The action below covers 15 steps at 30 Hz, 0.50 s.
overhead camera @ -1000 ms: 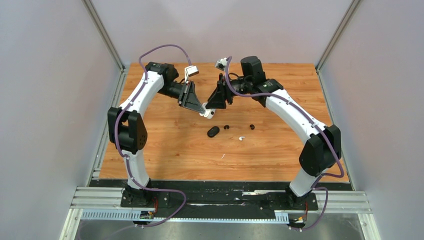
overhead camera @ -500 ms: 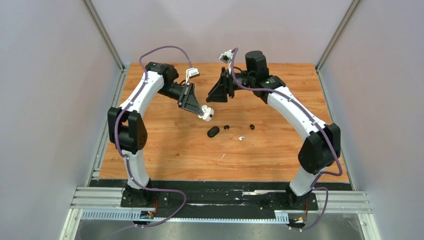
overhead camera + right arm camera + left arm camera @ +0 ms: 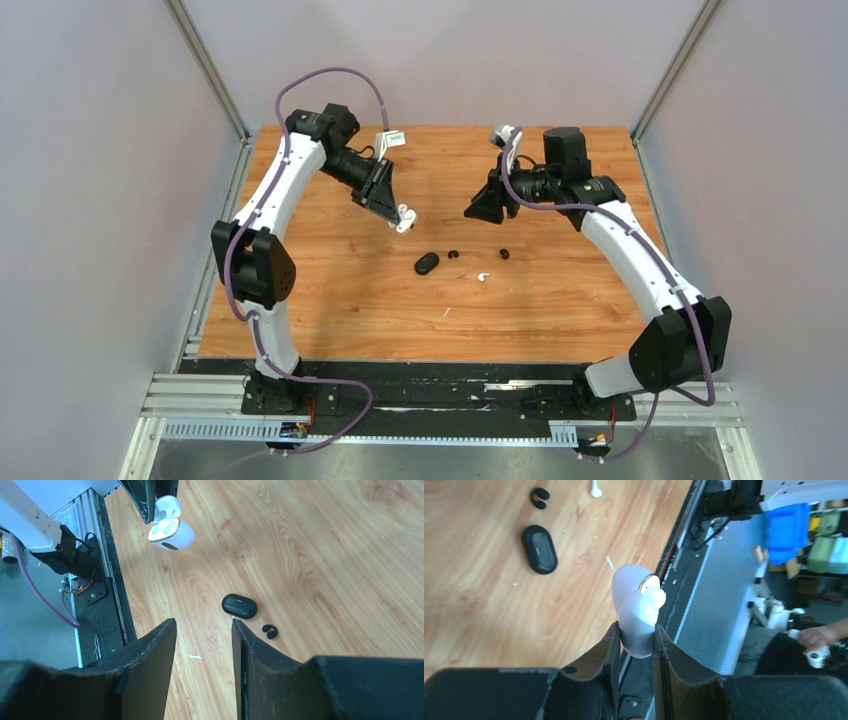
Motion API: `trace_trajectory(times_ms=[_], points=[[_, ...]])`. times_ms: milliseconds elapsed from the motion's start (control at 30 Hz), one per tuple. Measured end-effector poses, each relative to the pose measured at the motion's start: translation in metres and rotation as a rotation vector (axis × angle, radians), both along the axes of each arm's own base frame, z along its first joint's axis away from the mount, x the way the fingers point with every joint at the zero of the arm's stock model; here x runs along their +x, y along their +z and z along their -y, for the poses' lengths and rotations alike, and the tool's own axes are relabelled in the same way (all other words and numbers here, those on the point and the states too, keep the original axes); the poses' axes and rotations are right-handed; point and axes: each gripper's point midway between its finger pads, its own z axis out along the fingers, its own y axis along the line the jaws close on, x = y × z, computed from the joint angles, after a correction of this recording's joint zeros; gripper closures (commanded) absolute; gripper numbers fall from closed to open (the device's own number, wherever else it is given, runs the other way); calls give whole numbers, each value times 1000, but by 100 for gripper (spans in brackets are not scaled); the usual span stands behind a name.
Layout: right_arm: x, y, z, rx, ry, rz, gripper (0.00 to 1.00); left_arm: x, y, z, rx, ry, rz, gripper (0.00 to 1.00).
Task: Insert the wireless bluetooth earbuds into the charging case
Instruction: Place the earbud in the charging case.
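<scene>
My left gripper [image 3: 635, 630] is shut on the white charging case [image 3: 636, 615] and holds it above the table. The case's lid [image 3: 167, 505] stands open, and a rounded white piece [image 3: 654, 598] sits at its gold-rimmed mouth. From above, the case [image 3: 406, 224] hangs at the left fingertips [image 3: 397, 211]. My right gripper [image 3: 478, 208] is open and empty, well right of the case. On the wood lie a white earbud [image 3: 484, 276] and two black earbuds [image 3: 453, 254] [image 3: 504, 254].
A shut black case [image 3: 427, 263] lies on the wooden table [image 3: 560, 320] between the arms, also in the right wrist view [image 3: 239, 605]. A tiny white fleck [image 3: 446, 313] lies nearer the front. Grey walls enclose the table; a black rail [image 3: 440, 372] runs along its near edge.
My right gripper has drawn back to the right, away from the white case it was touching. The left gripper has carried the case slightly down.
</scene>
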Motion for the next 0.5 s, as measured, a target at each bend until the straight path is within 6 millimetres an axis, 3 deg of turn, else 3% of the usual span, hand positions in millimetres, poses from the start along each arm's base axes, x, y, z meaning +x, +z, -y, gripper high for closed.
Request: trace_trajectory(times_ms=[167, 367, 500], points=[[3, -11, -10, 14, 58, -38, 50, 2, 7, 1, 24, -44, 97, 100], [33, -18, -43, 78, 159, -89, 55, 6, 16, 0, 25, -91, 184, 100], [35, -8, -70, 135, 250, -77, 56, 5, 16, -1, 19, -124, 223, 100]])
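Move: About 12 cm to the right hand's left, level in reach or a touch nearer the base and some 4 cm lower, is the open charging case, pinched in the left hand's fingers about 2 cm right of and 1 cm below that hand's point. Below the right hand, all on the table some 21 cm down, lie the black case, 4 cm ahead and 8 cm left, the black earpiece, 7 cm ahead and 3 cm left, and the loose white earbud, 1 cm ahead and 4 cm right. Swinging back towards the charging case, the empty right hand goes about 7 cm left and 3–4 cm forward, dipping slightly before it rises a little, and turns some 15 degrees counter-clockwise with its fingers still half open. It touches nothing by the end. The left hand keeps its pinch on the case, lifts it 1–2 cm and rolls it about 15 degrees, forward side up. ##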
